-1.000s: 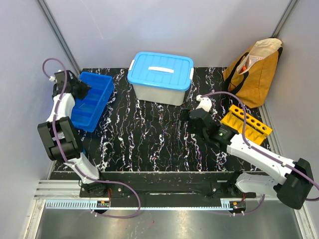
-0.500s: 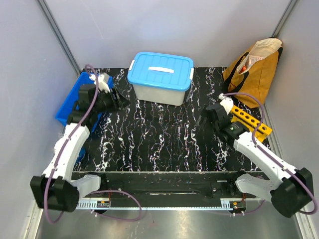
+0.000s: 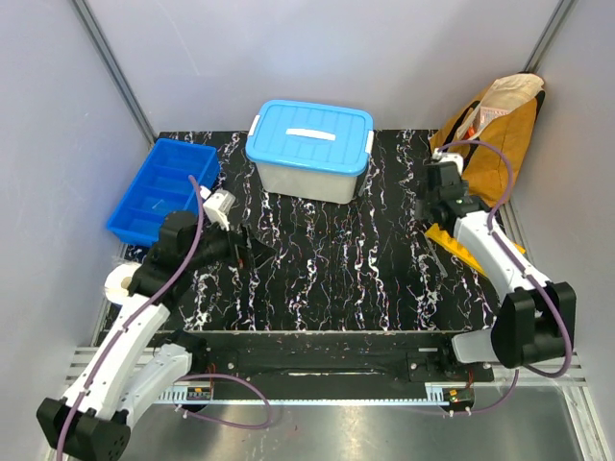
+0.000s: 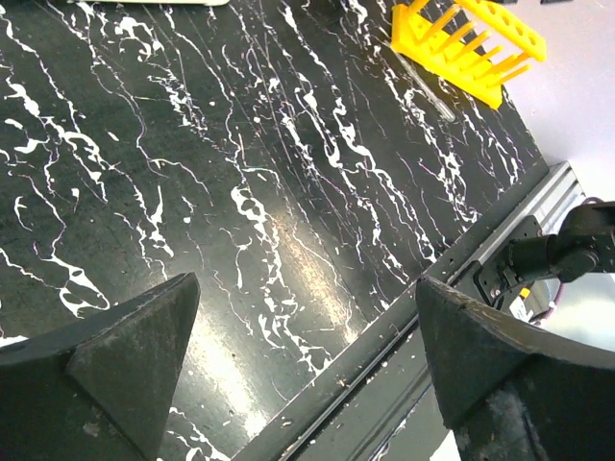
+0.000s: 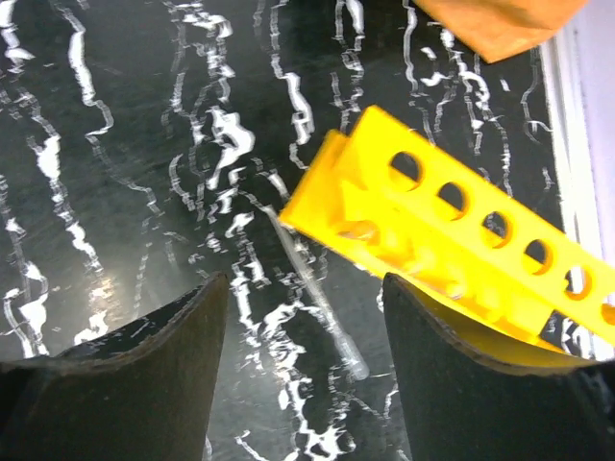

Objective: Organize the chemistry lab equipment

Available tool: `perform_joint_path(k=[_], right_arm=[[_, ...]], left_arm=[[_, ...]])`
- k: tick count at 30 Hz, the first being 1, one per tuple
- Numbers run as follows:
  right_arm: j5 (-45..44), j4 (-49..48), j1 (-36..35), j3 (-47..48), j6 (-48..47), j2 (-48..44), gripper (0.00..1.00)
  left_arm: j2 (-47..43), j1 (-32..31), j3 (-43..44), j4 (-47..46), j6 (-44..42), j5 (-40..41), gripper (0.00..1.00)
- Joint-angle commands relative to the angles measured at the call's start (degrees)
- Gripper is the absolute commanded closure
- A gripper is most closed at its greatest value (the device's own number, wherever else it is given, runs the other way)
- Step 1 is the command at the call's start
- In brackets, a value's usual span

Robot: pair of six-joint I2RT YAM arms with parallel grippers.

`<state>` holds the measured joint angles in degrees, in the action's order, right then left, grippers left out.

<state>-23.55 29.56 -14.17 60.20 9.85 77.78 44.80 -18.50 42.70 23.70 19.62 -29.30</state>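
Observation:
The yellow-orange rack with round holes lies tilted at the table's right edge, also seen as the rack from above and the rack from the left wrist. A thin transparent tube lies flat on the table against the rack's near corner. My right gripper hangs over this tube, open, its fingers on either side and not touching it. From above, the right gripper sits at the rack's far end. My left gripper is open and holds nothing, high over bare table; from above the left gripper is left of centre.
A white tub with a blue lid stands at the back middle. A blue divided tray sits at the back left. An orange bag leans at the back right. A white ring lies off the table's left edge. The front rail runs under the left gripper.
The left arm left the blue tray, swung toward the table's near left-centre, and its jaws opened wide. The right arm moved from the centre to the rack, its jaws narrowing slightly.

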Motion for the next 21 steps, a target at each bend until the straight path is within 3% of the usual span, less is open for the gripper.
perform_joint_path(k=[1,5,10,21], right_arm=[[10.08,3.3,6.26,3.25,-12.37,2.98,0.33],[18.53,6.82,6.35,2.82,-16.69,5.8,0.44],[17.32,8.93,6.35,1.14,-21.97,7.56,0.63],[17.05,11.4,9.07,0.62,-25.84,16.26,0.63]], left_arm=[[-4.1,-0.92,-0.77,-1.12,-0.55,2.83,0.01],[-5.59,-2.32,0.46,1.87,-1.16,9.33,0.01],[-7.0,-3.29,0.89,3.28,-1.16,13.74,0.01],[-8.32,-4.53,1.78,5.65,-0.98,21.38,0.01]])
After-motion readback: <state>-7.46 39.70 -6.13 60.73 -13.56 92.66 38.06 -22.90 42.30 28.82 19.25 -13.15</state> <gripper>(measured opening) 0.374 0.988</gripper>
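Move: The right hand, empty and partly open, hangs above the table with the thin glass rod about 14 cm below it, some 6 cm back and 3 cm to its right. The yellow test tube rack stands just beyond the rod, its middle about 13 cm right of the hand and 2 cm back; the orange bag is roughly 16 cm ahead and 14 cm right. From the left hand the rod lies about 48 cm right, 7 cm ahead and 21 cm lower. After a short slip to its right, the right hand sinks about 10 cm and draws back some 4 cm towards the glass rod beside the yellow rack, tipping its fingers about 30 degrees steeper and turning counter-clockwise while they narrow to roughly half their starting gap, still apart, in line with the rod. The left hand stays wide open and empty, easing nearly 3 cm left and turning about 10 degrees counter-clockwise, well away from the rod. ##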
